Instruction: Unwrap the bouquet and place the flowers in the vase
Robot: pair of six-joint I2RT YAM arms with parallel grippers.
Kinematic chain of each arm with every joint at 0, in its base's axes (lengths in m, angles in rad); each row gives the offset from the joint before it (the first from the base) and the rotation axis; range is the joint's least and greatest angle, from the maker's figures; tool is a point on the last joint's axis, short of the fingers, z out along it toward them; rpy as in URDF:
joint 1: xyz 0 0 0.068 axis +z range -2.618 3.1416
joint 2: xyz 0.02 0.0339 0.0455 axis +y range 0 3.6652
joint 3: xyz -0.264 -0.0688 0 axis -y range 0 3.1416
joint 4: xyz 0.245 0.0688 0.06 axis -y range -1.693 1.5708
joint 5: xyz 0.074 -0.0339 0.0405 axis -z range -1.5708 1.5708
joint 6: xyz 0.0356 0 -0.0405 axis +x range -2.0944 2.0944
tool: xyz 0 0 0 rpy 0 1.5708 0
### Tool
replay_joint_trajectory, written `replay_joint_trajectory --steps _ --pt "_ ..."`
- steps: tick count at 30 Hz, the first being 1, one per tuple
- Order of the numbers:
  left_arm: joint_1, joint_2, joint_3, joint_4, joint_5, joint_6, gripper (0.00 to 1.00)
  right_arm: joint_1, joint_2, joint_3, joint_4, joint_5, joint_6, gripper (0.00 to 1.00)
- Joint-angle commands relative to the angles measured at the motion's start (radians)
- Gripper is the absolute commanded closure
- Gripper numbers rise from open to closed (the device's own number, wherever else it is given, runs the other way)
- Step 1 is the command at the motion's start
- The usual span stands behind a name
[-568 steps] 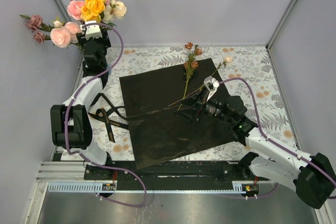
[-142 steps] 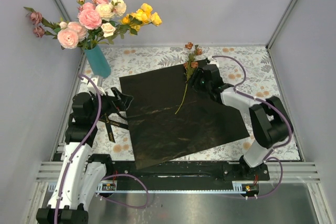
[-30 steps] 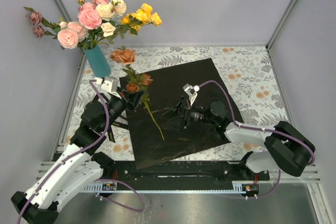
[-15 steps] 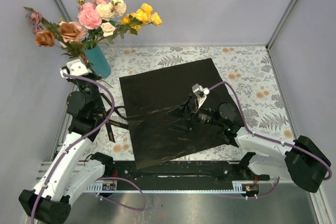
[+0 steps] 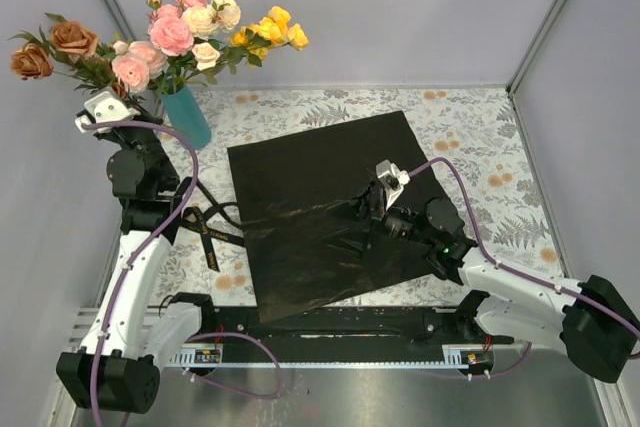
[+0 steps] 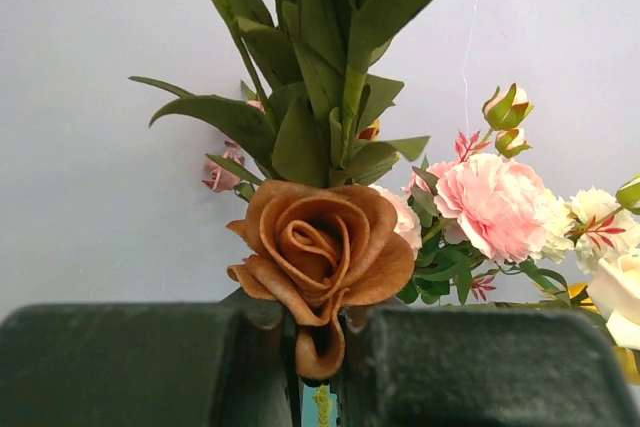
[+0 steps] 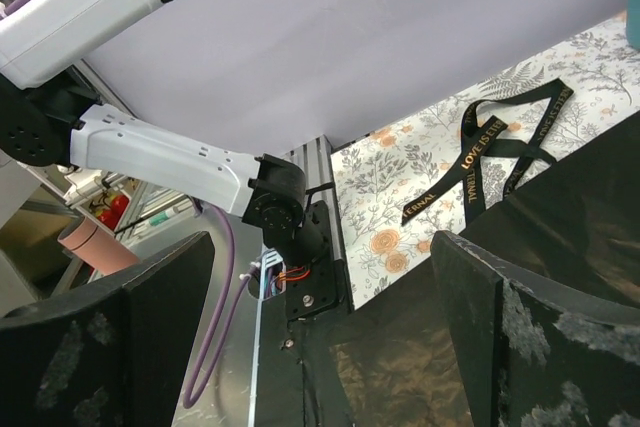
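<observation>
My left gripper (image 5: pixel 108 95) is raised at the far left, shut on the stem of a brownish-mauve rose spray (image 5: pixel 48 45). The spray's blooms stand level with the flowers (image 5: pixel 190 29) in the teal vase (image 5: pixel 188 117), just to their left. In the left wrist view a brown rose (image 6: pixel 318 245) sits right above my closed fingers (image 6: pixel 140 367), with green leaves (image 6: pixel 330 67) rising over it and pink blooms (image 6: pixel 490 202) behind. The unwrapped black paper (image 5: pixel 330 209) lies flat mid-table. My right gripper (image 5: pixel 362 209) hovers over it, open and holding nothing (image 7: pixel 325 347).
A black ribbon (image 5: pixel 205 229) with gold lettering lies on the floral tablecloth (image 5: pixel 470 127) left of the paper, also visible from the right wrist as ribbon (image 7: pixel 500 142). Grey walls close in the left, back and right sides. The arm bases and metal rail (image 5: pixel 330 332) run along the near edge.
My left arm has swung from over the paper's left edge up and back to the far left, carrying the brown rose spray beside the vase. The right gripper drew slightly right, staying open.
</observation>
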Motion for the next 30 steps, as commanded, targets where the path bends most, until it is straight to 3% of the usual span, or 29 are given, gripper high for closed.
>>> replay_joint_trajectory --steps 1,20,30 --pt "0.029 0.021 0.049 0.064 0.069 -0.044 1.00 0.005 -0.035 0.020 -0.009 0.031 -0.042 0.01" --pt "0.084 0.191 0.052 0.372 0.271 -0.009 1.00 0.005 -0.061 0.021 -0.035 0.060 -0.073 0.00" --pt "0.126 0.314 0.147 0.391 0.279 0.103 1.00 0.005 -0.089 0.032 -0.076 0.072 -0.111 0.01"
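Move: The left hand already has the brown roses gripped, high up near the back-left corner. The vase they are meant for stands roughly 16 cm ahead of it and 10 cm to its right, its middle some 34 cm lower. From this hand, the big pink rose in the vase is about 15 cm ahead and 14 cm right, near its height, and the black ribbon lies 6 cm back, 17 cm right and 46 cm below. From the right hand the vase is some 33 cm ahead, 37 cm left and 16 cm below. Keeping the brown roses pinched in its shut fingers, the left hand carries them forward towards the vase by about 7 cm, slowly at first and faster in the second half. It rises some 2 cm on the way, and its left side rolls up by roughly 10 degrees. ##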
